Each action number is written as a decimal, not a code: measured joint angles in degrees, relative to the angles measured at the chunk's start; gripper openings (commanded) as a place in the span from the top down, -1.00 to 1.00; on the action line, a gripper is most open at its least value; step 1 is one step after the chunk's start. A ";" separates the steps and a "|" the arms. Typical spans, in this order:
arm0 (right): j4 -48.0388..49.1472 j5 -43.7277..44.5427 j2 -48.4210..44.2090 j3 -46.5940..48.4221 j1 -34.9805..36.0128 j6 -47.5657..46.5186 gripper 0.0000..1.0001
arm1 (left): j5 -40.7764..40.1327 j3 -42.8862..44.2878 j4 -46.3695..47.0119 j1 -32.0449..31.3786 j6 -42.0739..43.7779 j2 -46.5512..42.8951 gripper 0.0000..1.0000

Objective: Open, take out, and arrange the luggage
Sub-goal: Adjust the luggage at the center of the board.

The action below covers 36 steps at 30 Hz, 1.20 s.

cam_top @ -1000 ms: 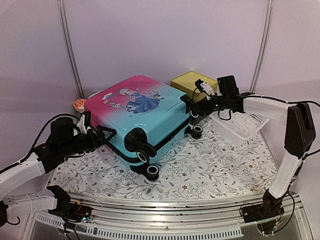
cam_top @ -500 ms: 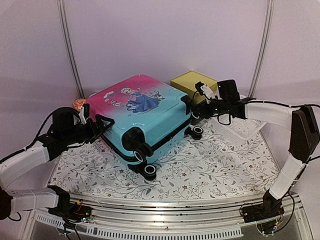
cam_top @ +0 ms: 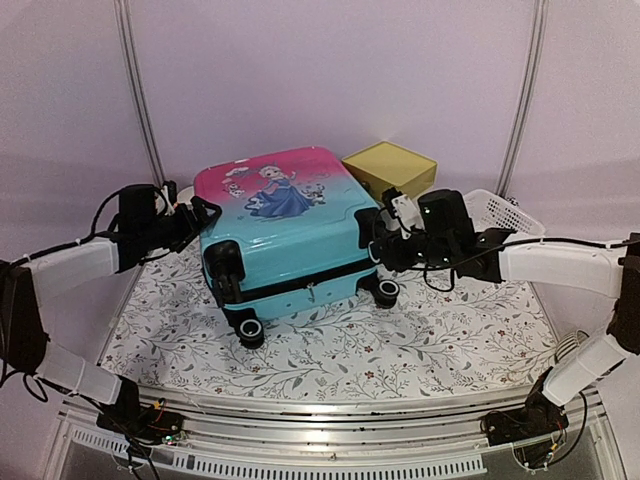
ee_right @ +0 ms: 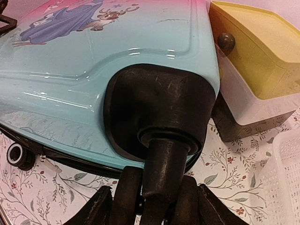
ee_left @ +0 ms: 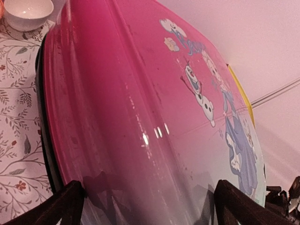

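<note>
The luggage [cam_top: 285, 235] lies flat mid-table, pink at the far end and turquoise near, its black wheels toward the front. My left gripper [cam_top: 203, 215] is open at the middle of the luggage's left side. In the left wrist view its two fingers straddle the pink shell [ee_left: 140, 93], the left gripper [ee_left: 149, 187] against it. My right gripper [cam_top: 378, 248] is at the right wheel corner. In the right wrist view the right gripper [ee_right: 154, 199] is around the black caster wheel [ee_right: 159, 173], one finger on each side of it.
A yellow-topped drawer box [cam_top: 390, 168] stands just behind the luggage's right corner, close to the caster housing [ee_right: 159, 108]. A white mesh basket [cam_top: 505, 215] sits at the far right. A white bowl [ee_left: 28, 11] lies left of the pink end. A floral cloth [cam_top: 430, 340] covers the table.
The luggage has swung round on the cloth, so its wheeled end now faces the front more squarely. The right gripper came nearer with the wheel corner; the left gripper moved back with the left side.
</note>
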 measured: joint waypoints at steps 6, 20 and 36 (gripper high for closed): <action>-0.94 -0.09 -1.05 -0.61 2.47 2.21 -0.57 | 1.49 6.03 -2.84 2.19 3.34 5.05 -0.97; -1.92 4.57 -11.47 -3.17 3.93 8.41 -0.97 | -0.87 -10.29 -7.41 2.45 8.90 -22.88 -0.97; 3.63 -2.78 -14.36 -8.00 4.61 12.55 -1.00 | 6.38 -15.39 -14.75 0.37 10.27 -40.11 -0.97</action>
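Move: The right hand holds the luggage's upper wheel at the near right corner, midway between its fingertips. From it the luggage's middle lies about 20 cm left, 11 ahead and 8 lower; the yellow box stands some 20 cm straight ahead, 3 lower. The left hand is at the luggage's left edge, with the middle some 16 cm to its right, 4 ahead and 10 below, and the upper left wheel about 10 back, 7 right and 5 lower. The right fingers, still on the upper right wheel, open wide and let go of it as that hand draws back and rises, some 5 cm each, its left side rolling up about 15 degrees. The open left hand goes 2 cm forward along the luggage's left edge, then pulls well back and clear, about 15 cm, rising 5 and tilting upward. ##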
